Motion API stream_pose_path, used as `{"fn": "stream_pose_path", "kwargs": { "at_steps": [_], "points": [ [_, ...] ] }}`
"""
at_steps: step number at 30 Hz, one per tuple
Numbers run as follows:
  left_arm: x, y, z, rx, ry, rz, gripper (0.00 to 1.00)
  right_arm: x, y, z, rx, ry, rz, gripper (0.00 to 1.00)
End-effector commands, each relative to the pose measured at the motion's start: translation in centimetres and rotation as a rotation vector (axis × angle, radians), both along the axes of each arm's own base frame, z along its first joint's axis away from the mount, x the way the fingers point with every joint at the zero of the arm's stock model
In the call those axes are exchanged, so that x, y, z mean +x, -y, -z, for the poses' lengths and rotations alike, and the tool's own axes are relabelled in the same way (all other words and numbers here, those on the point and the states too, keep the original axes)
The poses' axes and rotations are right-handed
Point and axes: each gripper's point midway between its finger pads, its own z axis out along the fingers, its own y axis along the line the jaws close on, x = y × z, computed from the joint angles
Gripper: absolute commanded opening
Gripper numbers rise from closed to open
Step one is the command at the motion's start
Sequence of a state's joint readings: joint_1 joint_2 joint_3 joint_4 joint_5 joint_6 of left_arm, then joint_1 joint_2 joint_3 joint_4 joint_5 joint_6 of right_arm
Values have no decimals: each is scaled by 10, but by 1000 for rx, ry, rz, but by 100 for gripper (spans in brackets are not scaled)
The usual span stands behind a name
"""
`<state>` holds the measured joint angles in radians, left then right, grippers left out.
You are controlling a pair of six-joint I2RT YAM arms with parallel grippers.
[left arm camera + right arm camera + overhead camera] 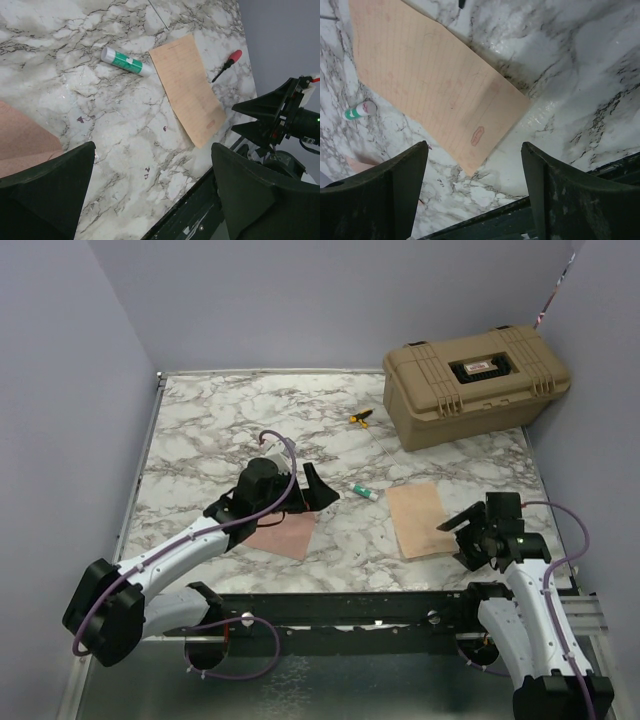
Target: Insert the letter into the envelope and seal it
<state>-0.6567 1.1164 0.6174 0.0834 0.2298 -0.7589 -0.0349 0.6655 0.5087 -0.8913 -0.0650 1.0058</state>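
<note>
The letter [415, 520], a lined salmon-tan sheet, lies flat on the marble table at the front right; it also shows in the left wrist view [187, 87] and the right wrist view [435, 85]. The envelope [285, 537] lies at the front centre-left, partly under my left gripper; only a corner of it [20, 140] shows in the left wrist view, and its flap is hidden. My left gripper [302, 500] is open and empty just above the envelope's right side [152, 147]. My right gripper [462, 530] is open and empty over the letter's near right corner [474, 150].
A green-and-white glue stick [365, 493] lies between the envelope and the letter. A small yellow-handled screwdriver [360, 419] lies further back. A closed tan hard case [475, 385] stands at the back right. A red-handled tool [227, 64] lies right of the letter. The table's front edge [190, 200] is close.
</note>
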Motion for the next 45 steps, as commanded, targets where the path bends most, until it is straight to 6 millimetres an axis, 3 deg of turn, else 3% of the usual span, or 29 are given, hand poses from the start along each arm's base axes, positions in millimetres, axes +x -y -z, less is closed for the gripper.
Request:
{"fn": "stream_pose_path", "kwargs": {
  "at_steps": [1,7,14,21,23,26,27,31,39,43,45],
  "points": [
    [14,3,-13,-14,36,-46,99,-1,3,14,58,-48,170,78],
    [16,3,-13,-20,30,-62,99,-5,0,31,91,-98,215,74],
    [22,8,-37,-36,94,-43,99,15,-11,46,167,-8,198,58],
    [22,10,-48,-60,112,-38,99,31,0,47,140,131,240,49],
    [22,9,-47,-62,112,-42,99,32,1,49,139,147,251,39],
    [22,7,-49,-65,118,-52,99,36,2,42,129,172,241,7],
    [23,7,-50,-65,120,-57,99,38,4,38,119,183,238,1],
    [26,8,-52,-63,122,-61,99,43,12,14,62,224,224,0],
    [31,8,-69,-55,166,-65,99,59,31,-81,-93,396,167,0],
    [35,5,-86,-48,200,-81,99,78,16,-135,-146,538,-43,0],
    [36,4,-95,-41,224,-80,99,88,-3,-163,-149,635,-223,0]
  ]
}}
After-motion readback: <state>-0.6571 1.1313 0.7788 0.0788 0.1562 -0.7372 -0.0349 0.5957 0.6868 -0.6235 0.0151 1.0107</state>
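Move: The letter lies flat ahead of the right gripper, its middle about 9 cm forward, 7 cm to the left and 6 cm below; its near-right corner is almost under the open fingers. The red screwdriver is some 12 cm ahead and 7 cm to the right, the glue stick about 17 cm ahead and 21 cm left, both at table height. From the left gripper the letter is about 23 cm to the right, roughly 1 cm ahead and 15 cm below. Sink the right gripper about 5 cm to the letter's near-right corner, turning slightly clockwise, then ease forward while shutting the fingers to pinch the paper's edge. Keep it pinched and lift some 17 cm, also going forward and a little right, tilting the fingers up. Raise the empty left gripper about 7 cm, slightly forward, fingers open. ##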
